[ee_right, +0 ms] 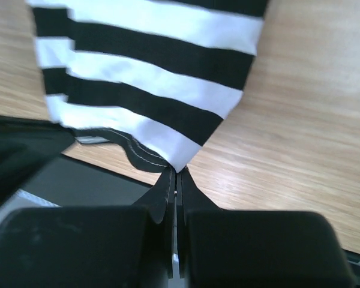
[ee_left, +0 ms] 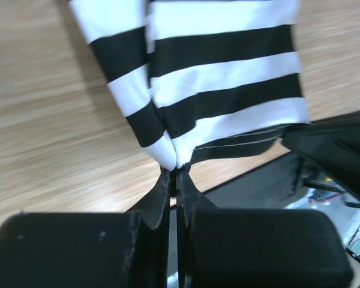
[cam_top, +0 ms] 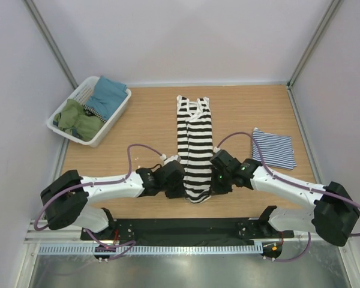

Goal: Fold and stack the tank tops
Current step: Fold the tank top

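Note:
A tank top with broad black-and-white stripes point(cam_top: 195, 144) lies as a long narrow strip down the middle of the table, its straps at the far end. My left gripper point(cam_top: 179, 187) is shut on its near left hem corner point(ee_left: 171, 157). My right gripper point(cam_top: 211, 185) is shut on the near right hem corner point(ee_right: 179, 161). Both corners are pinched right at the fingertips. A second tank top with thin navy-and-white stripes point(cam_top: 273, 149) lies folded on the right side of the table.
A white slatted basket point(cam_top: 58, 114) at the back left holds green, blue and striped cloth. The table's near edge and a black base plate point(cam_top: 186, 229) sit just on the near side of the grippers. Grey walls enclose the table on three sides.

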Robot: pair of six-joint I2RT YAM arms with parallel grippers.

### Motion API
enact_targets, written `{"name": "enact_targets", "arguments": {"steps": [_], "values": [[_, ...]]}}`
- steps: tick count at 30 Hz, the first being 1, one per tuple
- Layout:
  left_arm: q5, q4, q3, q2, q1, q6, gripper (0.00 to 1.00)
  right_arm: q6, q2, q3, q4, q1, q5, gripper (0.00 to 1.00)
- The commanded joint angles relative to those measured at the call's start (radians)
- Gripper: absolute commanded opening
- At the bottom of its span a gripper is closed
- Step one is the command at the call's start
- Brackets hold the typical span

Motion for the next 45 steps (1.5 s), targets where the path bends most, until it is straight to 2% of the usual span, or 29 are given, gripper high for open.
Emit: {"name": "enact_targets", "arguments": {"steps": [1, 8, 14, 22, 31, 45], "values": [[-0.055, -0.057, 0.14, 0.003, 0.023, 0.078, 0.0, -0.058, -0.013, 0.124, -0.084, -0.006, 0.128, 0.01], [-0.052, -0.095, 0.248, 0.015, 0.135, 0.157, 0.0, -0.134, 0.03, 0.239, -0.092, -0.083, 0.179, 0.01], [-0.052, -0.1, 0.355, 0.063, 0.248, 0.213, 0.0, -0.219, 0.113, 0.361, -0.063, -0.202, 0.175, 0.01], [-0.065, -0.063, 0.493, 0.208, 0.337, 0.255, 0.0, -0.281, 0.258, 0.526, -0.011, -0.339, 0.147, 0.01], [-0.068, -0.041, 0.61, 0.301, 0.426, 0.276, 0.0, -0.312, 0.429, 0.692, -0.006, -0.387, 0.133, 0.01], [-0.041, -0.071, 0.803, 0.443, 0.486, 0.307, 0.0, -0.33, 0.623, 0.921, -0.046, -0.443, 0.136, 0.01]]}}
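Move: The left and right grippers hold the two hem corners of the black-and-white tank top about 3 cm above the table. Its shoulder straps lie some 40 cm ahead of both, their middle about 5 cm to the left gripper's right and 6 cm to the right gripper's left. The neckline is about 35 cm ahead of the right gripper, 4 cm to its left; the folded blue-striped tank top is roughly 19 cm ahead of it and 28 cm to its right. Keep both grippers shut on the hem corners and carry them together about 28 cm forward over the tank top towards the shoulder straps. Climb steeply at first, then more gently, to some 10 cm higher. Tilt both sets of fingers outward-forward by nearly 20 degrees, turning the left wrist counter-clockwise and the right clockwise. ##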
